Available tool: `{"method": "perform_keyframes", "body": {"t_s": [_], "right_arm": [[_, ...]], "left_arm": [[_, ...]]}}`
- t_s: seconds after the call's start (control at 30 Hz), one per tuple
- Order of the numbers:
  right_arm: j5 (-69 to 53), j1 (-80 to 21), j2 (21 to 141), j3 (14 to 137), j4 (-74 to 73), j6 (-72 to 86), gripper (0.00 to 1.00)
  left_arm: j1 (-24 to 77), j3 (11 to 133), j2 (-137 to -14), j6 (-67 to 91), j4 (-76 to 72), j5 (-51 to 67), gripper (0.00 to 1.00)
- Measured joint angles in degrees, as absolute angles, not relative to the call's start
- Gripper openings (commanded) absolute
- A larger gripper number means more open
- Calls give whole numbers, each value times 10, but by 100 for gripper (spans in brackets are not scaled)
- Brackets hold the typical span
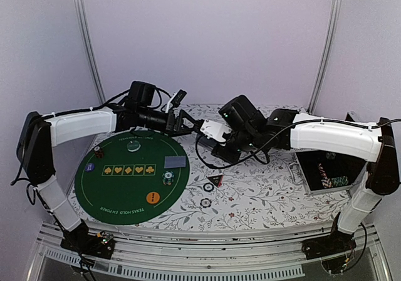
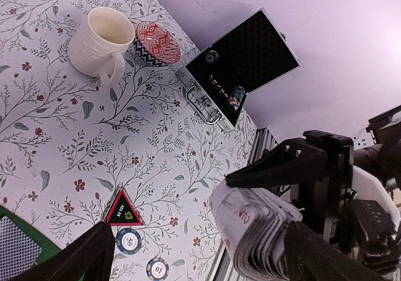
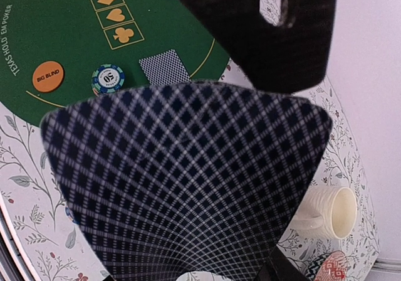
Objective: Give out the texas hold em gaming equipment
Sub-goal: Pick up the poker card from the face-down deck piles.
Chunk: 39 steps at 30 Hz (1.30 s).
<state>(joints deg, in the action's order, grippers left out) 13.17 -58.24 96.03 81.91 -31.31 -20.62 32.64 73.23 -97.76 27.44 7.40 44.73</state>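
My right gripper (image 1: pixel 216 133) is shut on a fanned deck of playing cards (image 2: pixel 257 227), held above the table's middle; the checked card backs (image 3: pixel 188 180) fill the right wrist view. My left gripper (image 2: pixel 194 262) is open just left of the deck, its fingers (image 2: pixel 69 259) spread wide and touching no card. On the green mat (image 1: pixel 113 187) lie a face-down card (image 1: pixel 176 162), a poker chip (image 1: pixel 167 178), the orange button (image 1: pixel 153 197) and a clear disc (image 1: pixel 133 146). The triangular marker (image 2: pixel 123 209) and two chips (image 2: pixel 128 240) lie on the flowered cloth beside the mat.
An open metal case (image 1: pixel 329 171) with more chips stands at the right edge. A cream mug (image 2: pixel 100 42) and a red-patterned dish (image 2: pixel 156 42) sit at the back, under the right arm. Both arms meet over the middle of the table.
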Motion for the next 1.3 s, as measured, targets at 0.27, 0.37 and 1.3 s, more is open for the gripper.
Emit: {"method": "perform_keyframes", "body": {"t_s": [0.27, 0.37, 1.3], "right_arm": [[132, -582, 962, 819, -313, -206, 45], [132, -582, 962, 819, -313, -206, 45], [138, -580, 970, 819, -306, -204, 45]], "left_arm": [[329, 731, -977, 269, 54, 493, 90], [330, 728, -974, 263, 54, 494, 86], [374, 805, -1004, 218, 164, 372, 35]]}}
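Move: The deck sits in the right gripper, its middle some 3 cm to the left of that hand point and 1 cm ahead. From the wide-open left gripper the deck's middle is about 5 cm to the right, 3 cm back and 1 cm lower. On the table some 20 cm below the left hand, the single dealt card lies about 4 cm ahead and 7 cm to its left; the all-in triangle lies 4 cm back and 9 cm to its right. Draw the open left gripper back about 2 cm and slightly up, narrowing the fingers a little to line up with the deck's free end. Then bring it some 2 cm to the right and down over that end, easing forward again while tipping the fingers a few degrees lower, and close them to under half open around the cards. Keep the right hand still, gripping the deck. ##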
